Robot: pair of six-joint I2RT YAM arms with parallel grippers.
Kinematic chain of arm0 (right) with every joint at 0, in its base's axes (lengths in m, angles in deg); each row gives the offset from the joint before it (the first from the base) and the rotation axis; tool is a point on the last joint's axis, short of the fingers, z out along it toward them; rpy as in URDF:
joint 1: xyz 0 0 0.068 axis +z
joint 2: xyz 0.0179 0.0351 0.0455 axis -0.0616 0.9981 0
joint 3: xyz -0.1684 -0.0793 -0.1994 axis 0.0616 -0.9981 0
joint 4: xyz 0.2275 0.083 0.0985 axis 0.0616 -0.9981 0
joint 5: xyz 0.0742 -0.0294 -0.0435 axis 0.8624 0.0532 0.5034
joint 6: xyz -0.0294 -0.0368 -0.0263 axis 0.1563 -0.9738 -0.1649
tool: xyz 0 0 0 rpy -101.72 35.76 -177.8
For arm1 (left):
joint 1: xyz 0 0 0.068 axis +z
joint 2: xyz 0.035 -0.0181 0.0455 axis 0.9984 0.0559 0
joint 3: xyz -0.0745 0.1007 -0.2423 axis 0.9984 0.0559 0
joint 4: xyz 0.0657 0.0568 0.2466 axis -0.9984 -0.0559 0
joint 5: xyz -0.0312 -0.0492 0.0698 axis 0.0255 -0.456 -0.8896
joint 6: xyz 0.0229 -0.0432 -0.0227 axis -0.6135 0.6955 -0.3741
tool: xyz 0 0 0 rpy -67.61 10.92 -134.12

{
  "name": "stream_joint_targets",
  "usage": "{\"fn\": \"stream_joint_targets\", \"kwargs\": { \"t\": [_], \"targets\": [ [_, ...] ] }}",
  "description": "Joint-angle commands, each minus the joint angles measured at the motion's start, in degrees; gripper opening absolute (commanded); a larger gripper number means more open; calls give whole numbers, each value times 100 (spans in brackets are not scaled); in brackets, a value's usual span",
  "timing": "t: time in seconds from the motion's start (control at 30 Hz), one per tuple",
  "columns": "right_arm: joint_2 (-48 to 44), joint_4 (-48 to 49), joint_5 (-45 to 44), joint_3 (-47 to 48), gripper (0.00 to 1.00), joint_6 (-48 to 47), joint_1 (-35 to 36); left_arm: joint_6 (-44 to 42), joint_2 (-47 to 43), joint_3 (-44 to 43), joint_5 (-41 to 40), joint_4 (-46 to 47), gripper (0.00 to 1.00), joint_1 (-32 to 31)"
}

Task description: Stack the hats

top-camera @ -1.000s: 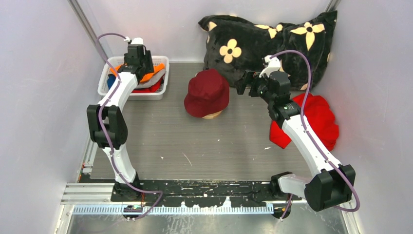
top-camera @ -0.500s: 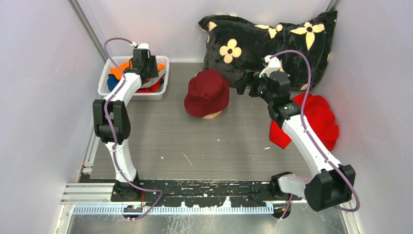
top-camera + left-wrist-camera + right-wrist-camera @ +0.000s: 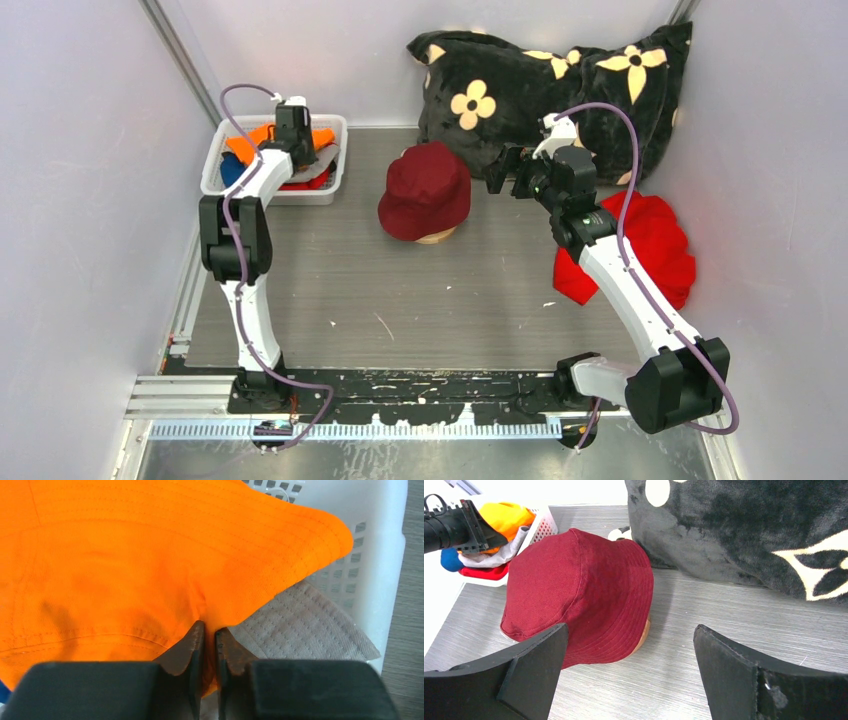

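A maroon hat (image 3: 425,188) sits in the middle of the table over a tan rounded form (image 3: 437,237). Inside the white basket (image 3: 262,196) at the back left lie an orange hat (image 3: 255,138), a blue hat (image 3: 228,168) and a red hat (image 3: 305,182). My left gripper (image 3: 293,125) reaches into that basket. In the left wrist view it (image 3: 210,627) is shut on a fold of the orange hat (image 3: 150,555), above a pale grey hat (image 3: 300,625). My right gripper (image 3: 630,627) stands wide open just right of the maroon hat (image 3: 574,590), touching nothing.
A black pillow with cream flowers (image 3: 560,80) leans against the back wall, close behind the right gripper. A bright red cloth bundle (image 3: 655,245) lies at the right under the right arm. Pale walls close in on both sides.
The left arm has moved down into the basket and its jaws have closed on the orange hat. The right arm and maroon hat have not moved.
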Motion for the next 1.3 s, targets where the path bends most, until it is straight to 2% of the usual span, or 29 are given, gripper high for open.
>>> {"fn": "stream_joint_targets", "kwargs": {
  "t": [0.0, 0.23, 0.47, 0.7, 1.03, 1.27],
  "targets": [
    [-61, 202, -84, 144, 100, -100, -20, -94, -252, -279, -16, 184, 1, 68],
    [-92, 236, -48, 106, 100, -75, -15, -184, -1061, -229, 262, 204, 0, -102],
    [-185, 302, 27, 49, 100, -44, -13, -590, -2258, -495, 255, 39, 0, -914],
    [-354, 412, 113, -45, 100, -22, -18, 633, -2999, -1183, 1522, -473, 0, -1130],
    [-823, 1272, 730, -511, 100, 149, -15, 2212, -3929, -851, 3281, -131, 0, -1393],
    [-862, 1965, 1457, -638, 100, 637, -19, 2379, -4077, -380, 3551, -163, 0, -1902]
  ]
}}
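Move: The left fingers are closing round a fold at the near right edge of the orange hat, whose middle lies about 5 cm ahead and 6 cm left, 1 cm lower. The grey hat peeks out 4 cm to the right, level in reach and 3 cm lower; the blue hat is some 18 cm left and 2 cm back, 5 cm lower. The maroon hat on its stand sits about 29 cm right, 12 cm back and 6 cm higher. From the right hand, the orange hat is roughly 24 cm ahead, 53 cm left and 17 cm below. Shut the left gripper fully on the fold of the orange hat, then lift it slowly at first and fast after, about 40 cm up out of the basket, while drawing back and swinging right some 20 cm each. Tip the fingers up and turn clockwise, rolling the hand's left side down. Late on, ease the open right gripper up and back about 5 cm. ##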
